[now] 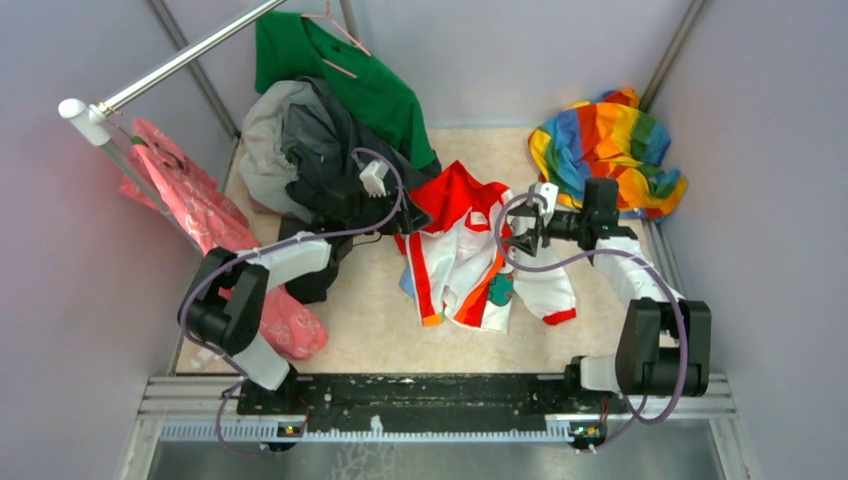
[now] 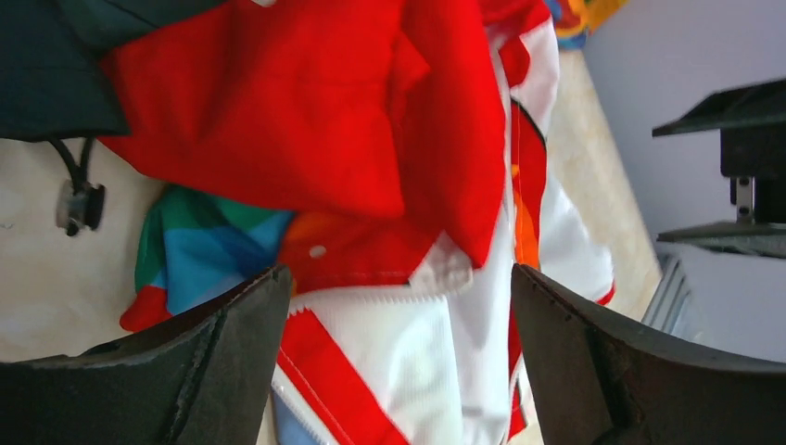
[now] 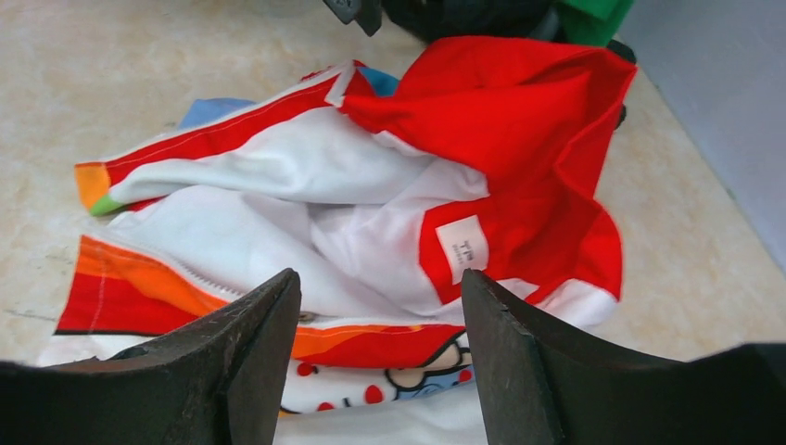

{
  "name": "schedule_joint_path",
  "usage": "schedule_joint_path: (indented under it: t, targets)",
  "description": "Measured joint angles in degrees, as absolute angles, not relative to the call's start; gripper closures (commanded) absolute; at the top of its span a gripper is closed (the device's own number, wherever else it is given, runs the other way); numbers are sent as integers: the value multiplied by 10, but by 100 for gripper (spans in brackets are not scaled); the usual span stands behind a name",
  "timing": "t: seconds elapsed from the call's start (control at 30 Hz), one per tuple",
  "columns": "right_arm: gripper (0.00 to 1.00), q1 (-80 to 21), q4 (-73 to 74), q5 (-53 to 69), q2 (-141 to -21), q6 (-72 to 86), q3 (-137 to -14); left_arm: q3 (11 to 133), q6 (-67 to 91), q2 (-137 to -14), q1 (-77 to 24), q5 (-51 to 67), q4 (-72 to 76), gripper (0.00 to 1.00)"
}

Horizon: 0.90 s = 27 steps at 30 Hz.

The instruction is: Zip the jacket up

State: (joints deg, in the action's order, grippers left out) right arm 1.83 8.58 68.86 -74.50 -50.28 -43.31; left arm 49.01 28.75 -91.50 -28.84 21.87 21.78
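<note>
The jacket (image 1: 465,255) lies unzipped and spread on the table, red hood (image 1: 460,195) at the far end and the orange-red zipper strip (image 1: 487,285) running toward me. My left gripper (image 1: 392,215) hovers at the hood's left edge. In the left wrist view it (image 2: 399,271) is open over the white panel (image 2: 417,371) and red hood (image 2: 306,111), holding nothing. My right gripper (image 1: 512,237) sits at the jacket's right side. It (image 3: 380,278) is open above the orange strip (image 3: 371,338), with the zipper teeth (image 3: 185,269) to its left.
A rainbow cloth (image 1: 605,150) is bunched at the back right. A dark grey garment (image 1: 320,150) and a green shirt (image 1: 340,70) on a hanger pile up at the back left. A pink bag (image 1: 200,210) hangs under the metal rail (image 1: 170,65). Walls enclose three sides.
</note>
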Motion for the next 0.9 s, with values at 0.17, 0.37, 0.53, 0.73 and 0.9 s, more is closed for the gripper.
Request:
schedule_joint_path:
  t: [0.17,0.37,0.53,0.73,0.9]
  targets:
    - [36,0,90,670,-794,-502,-501,516,361,-979,-273,232,244,6]
    - [35,-18,81,657,-804,-482,-496,535,405,-1018,-294,204,233,6]
    - [35,-18,64,651,-804,-467,-471,601,414,-1048,-317,155,190,25]
    - [35,-18,52,651,-804,-456,-469,642,415,-1095,-321,132,161,45]
    - [35,-18,51,651,-804,-453,-469,663,399,-1103,-321,114,132,79]
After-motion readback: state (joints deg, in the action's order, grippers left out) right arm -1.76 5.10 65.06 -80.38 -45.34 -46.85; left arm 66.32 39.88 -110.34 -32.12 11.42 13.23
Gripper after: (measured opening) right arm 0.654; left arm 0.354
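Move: The left side of the jacket's red collar lies about 5 cm ahead of the left hand, 5 cm to its right and 7 cm below. From the same hand, the white label is roughly 14 cm right and 2 cm ahead, and the zip pull some 18 cm right and 6 cm back. The dark clothes pile is 13 cm ahead and 9 cm left. From the right hand, that collar part is about 19 cm left, 7 cm ahead. The left hand sinks about 6 cm while going forward and right, its fingers closing on a red collar fold. ##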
